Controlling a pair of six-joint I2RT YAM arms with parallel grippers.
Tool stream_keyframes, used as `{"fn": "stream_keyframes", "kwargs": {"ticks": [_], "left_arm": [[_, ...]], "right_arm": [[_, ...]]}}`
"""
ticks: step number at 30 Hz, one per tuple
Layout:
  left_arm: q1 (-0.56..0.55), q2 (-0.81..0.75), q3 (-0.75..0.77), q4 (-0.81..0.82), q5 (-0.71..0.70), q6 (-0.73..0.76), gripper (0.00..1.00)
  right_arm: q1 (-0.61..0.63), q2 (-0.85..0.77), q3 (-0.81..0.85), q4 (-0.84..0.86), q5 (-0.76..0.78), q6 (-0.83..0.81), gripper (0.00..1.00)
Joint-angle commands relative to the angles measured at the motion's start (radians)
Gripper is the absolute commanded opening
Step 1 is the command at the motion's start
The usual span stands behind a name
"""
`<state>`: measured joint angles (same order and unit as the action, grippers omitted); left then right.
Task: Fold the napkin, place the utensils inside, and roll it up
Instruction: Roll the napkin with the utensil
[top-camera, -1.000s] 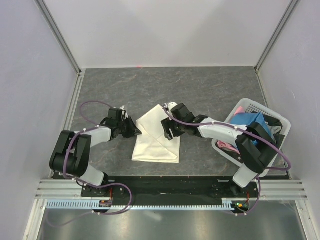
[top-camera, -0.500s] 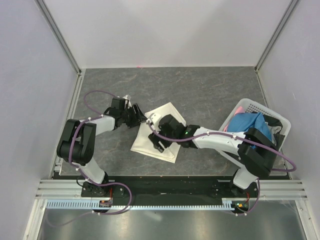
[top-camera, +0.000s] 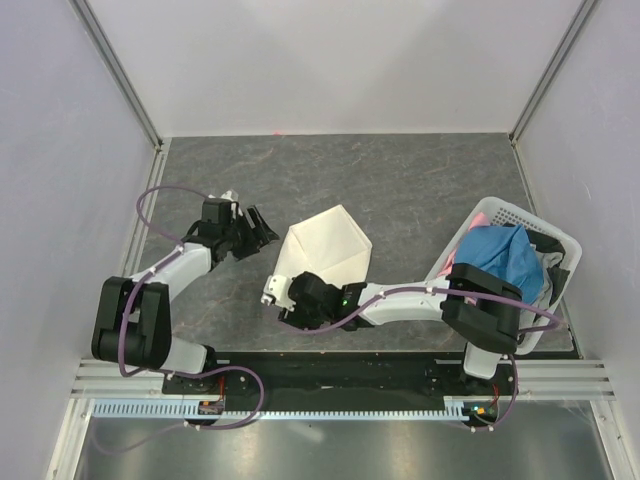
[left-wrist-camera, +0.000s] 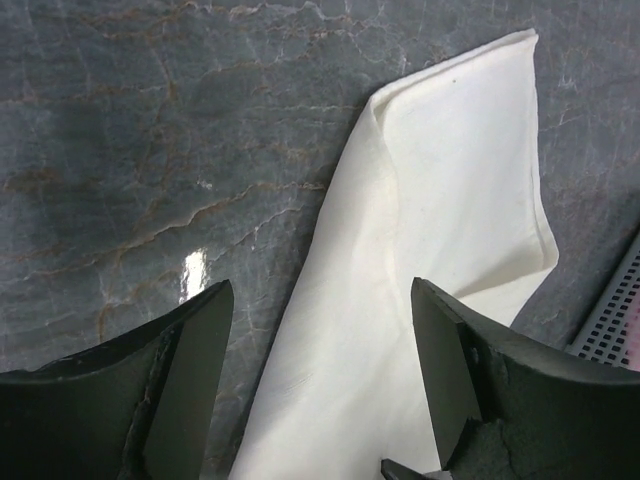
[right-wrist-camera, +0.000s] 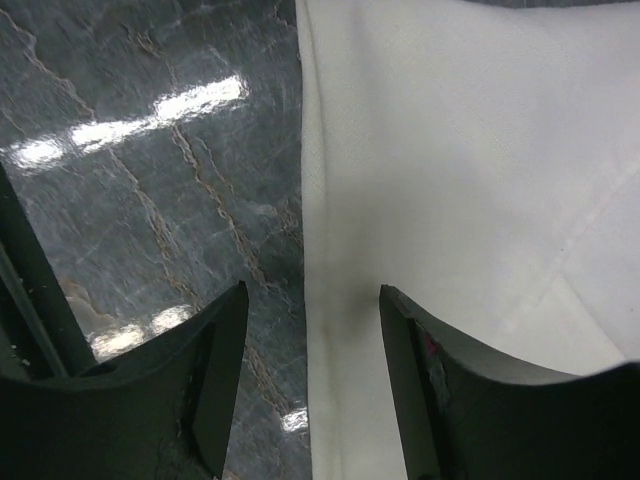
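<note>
The napkin (top-camera: 325, 245) lies folded on the dark table, a cream-white shape with a point toward the back. My left gripper (top-camera: 262, 228) stands open just off its left edge. In the left wrist view the napkin (left-wrist-camera: 440, 200) runs between the spread fingers (left-wrist-camera: 190, 380) of that gripper (left-wrist-camera: 320, 310), which grips nothing. My right gripper (top-camera: 285, 290) is at the napkin's near-left corner, open. In the right wrist view the napkin's edge (right-wrist-camera: 450, 180) passes between the jaws of this gripper (right-wrist-camera: 312, 300), apart from both fingers. The utensils are out of view.
A white basket (top-camera: 530, 219) at the right table edge holds a blue cloth (top-camera: 505, 255) and a pink cloth (top-camera: 480, 215). The right arm (top-camera: 400, 300) stretches low across the near side of the table. Walls enclose the left, back and right.
The left gripper has opened, let the napkin go and drawn back left. The right arm swung to the napkin's near-left corner. The napkin now lies in a more compact folded shape.
</note>
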<state>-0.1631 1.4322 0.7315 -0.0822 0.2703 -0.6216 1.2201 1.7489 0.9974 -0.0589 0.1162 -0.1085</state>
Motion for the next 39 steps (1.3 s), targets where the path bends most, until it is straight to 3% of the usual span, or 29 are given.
{"fn": "stream_keyframes", "kwargs": {"ticks": [1,5,18,22,29,39], "left_arm": [[0.008,-0.045,-0.038,-0.024,-0.013,0.008,0.79],[0.008,-0.076,-0.053,-0.021,-0.016,0.011,0.79],[0.01,-0.124,-0.104,-0.005,-0.008,0.017,0.8],[0.011,-0.193,-0.141,0.018,0.007,0.029,0.8],[0.008,-0.259,-0.205,0.045,0.065,0.042,0.79],[0.007,-0.302,-0.313,0.078,0.112,0.025,0.76]], "right_arm": [[0.009,0.032,0.038,0.051,0.071,-0.077,0.62],[0.01,0.066,0.05,0.051,0.105,-0.109,0.57],[0.007,0.155,0.072,-0.055,0.033,-0.148,0.14],[-0.036,0.15,0.093,-0.088,-0.119,-0.1,0.0],[-0.209,0.179,0.135,-0.105,-0.631,-0.01,0.0],[-0.399,0.296,0.126,0.043,-1.021,0.165,0.0]]}}
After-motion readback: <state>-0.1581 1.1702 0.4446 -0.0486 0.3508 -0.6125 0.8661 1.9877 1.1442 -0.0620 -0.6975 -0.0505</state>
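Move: The near edge of the folded napkin crosses between the right hand's open fingers; the spot to pinch, towards the edge's left end, is about 2 cm ahead and 2 cm below, level sideways. The napkin's middle lies some 10 cm ahead of the right hand, 7 cm to its right and 3 cm below. From the left hand, that edge spot is roughly 16 cm back, 5 cm to the right and 6 cm down. Down and forward by about 2 cm each, the right hand brings its fingers onto the napkin's near edge and shuts them fully, pinching the cloth. Keeping the pinch, it stays nearly in place while its wrist tips some 35 degrees, so the fingertips swing from slanting forward to slanting slightly back towards the base. The left hand, fingers still open, draws back about 7 cm above the napkin's left side towards the near edge, sinking at the end. ##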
